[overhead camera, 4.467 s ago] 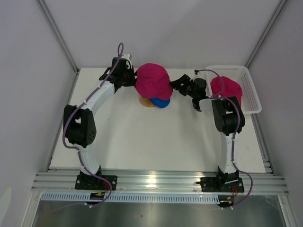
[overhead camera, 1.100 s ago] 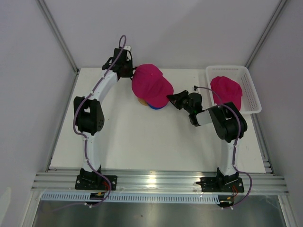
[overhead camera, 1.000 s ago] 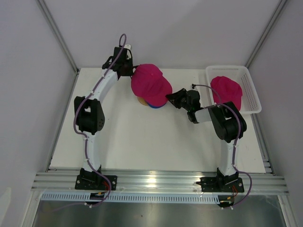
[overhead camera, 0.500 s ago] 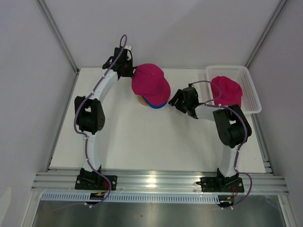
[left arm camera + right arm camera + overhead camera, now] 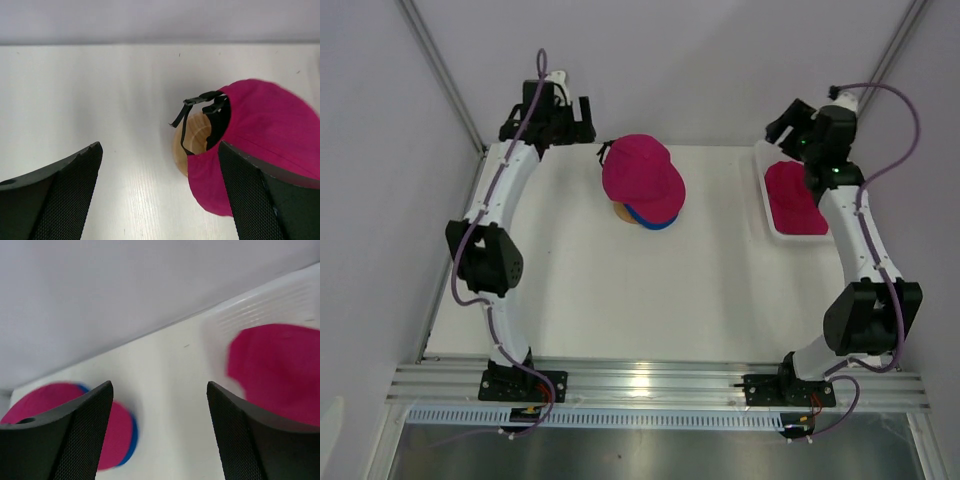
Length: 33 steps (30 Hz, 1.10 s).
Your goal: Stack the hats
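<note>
A magenta-pink hat [image 5: 642,177] [image 5: 260,145] [image 5: 55,420] lies on top of a royal blue hat [image 5: 657,219] [image 5: 131,440], both on the tan wooden stand [image 5: 623,213] [image 5: 192,145] at the table's back middle. Its black strap [image 5: 192,107] hangs loose at the back. A second pink hat [image 5: 794,197] [image 5: 277,370] lies in the white basket [image 5: 763,190] [image 5: 260,305]. My left gripper [image 5: 582,118] [image 5: 159,187] stands open and empty, raised to the left of the stack. High over the basket's back end, my right gripper [image 5: 782,125] [image 5: 160,425] is open and empty too.
The white table [image 5: 620,290] ends at an aluminium rail [image 5: 650,385] in front. Grey walls and slanted frame posts [image 5: 440,75] close in the back and sides. The basket sits at the table's back right corner.
Both grippers have let go of the pink hat and opened. The left arm drew back and up to the left; the right arm swung away up to the basket. The hat stays on the stack.
</note>
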### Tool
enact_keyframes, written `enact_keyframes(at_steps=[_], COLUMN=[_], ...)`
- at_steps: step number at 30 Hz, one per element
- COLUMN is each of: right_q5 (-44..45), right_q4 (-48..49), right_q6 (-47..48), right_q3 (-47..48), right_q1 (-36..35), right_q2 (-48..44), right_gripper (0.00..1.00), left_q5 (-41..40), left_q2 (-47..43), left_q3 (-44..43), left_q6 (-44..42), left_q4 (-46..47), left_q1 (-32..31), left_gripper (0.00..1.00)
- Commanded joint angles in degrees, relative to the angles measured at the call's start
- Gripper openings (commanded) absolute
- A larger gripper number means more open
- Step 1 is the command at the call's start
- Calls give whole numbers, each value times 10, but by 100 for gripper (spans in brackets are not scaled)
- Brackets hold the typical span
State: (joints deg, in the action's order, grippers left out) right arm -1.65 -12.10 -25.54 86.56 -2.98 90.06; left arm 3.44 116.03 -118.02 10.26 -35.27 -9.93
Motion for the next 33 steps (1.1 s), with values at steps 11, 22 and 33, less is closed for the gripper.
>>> enact_keyframes(at_steps=[11,22,33], right_q5=[81,114,91], right_q4=[-94,-35,8], right_q6=[33,48,76], right_q3=[-14,-7,38], right_q1=[155,173,193], right_q2=[104,201,275], right_gripper=[78,76,3], left_q5=[95,125,148], left_q2=[-188,-267,-317], left_q3=[64,188,223], left_q6=[11,23,27], left_q4=[24,63,71], left_q1=[52,52,53], left_gripper=[99,100,99])
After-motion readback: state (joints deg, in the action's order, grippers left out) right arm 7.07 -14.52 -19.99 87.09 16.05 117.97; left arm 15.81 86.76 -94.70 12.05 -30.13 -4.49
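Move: The magenta hat left in the basket lies about 15 cm to my right hand's right, 2 cm farther out and some 26 cm below it. The basket's middle is roughly 18 cm right, 4 cm ahead and 27 cm down, and the stacked hats stand about 30 cm left, 5 cm ahead and 19 cm down. From my left hand, the hat in the basket lies some 59 cm right, 9 cm back and 19 cm below. I swing my right hand right over the basket, then sink it about 25 cm to the magenta hat's right part, beside the basket's right wall. The wrist tips down some 30 degrees and turns clockwise; at the bottom I close the open fingers on the cloth. My open left hand backs away from the stacked hats, rising, dipping, then rising again. ##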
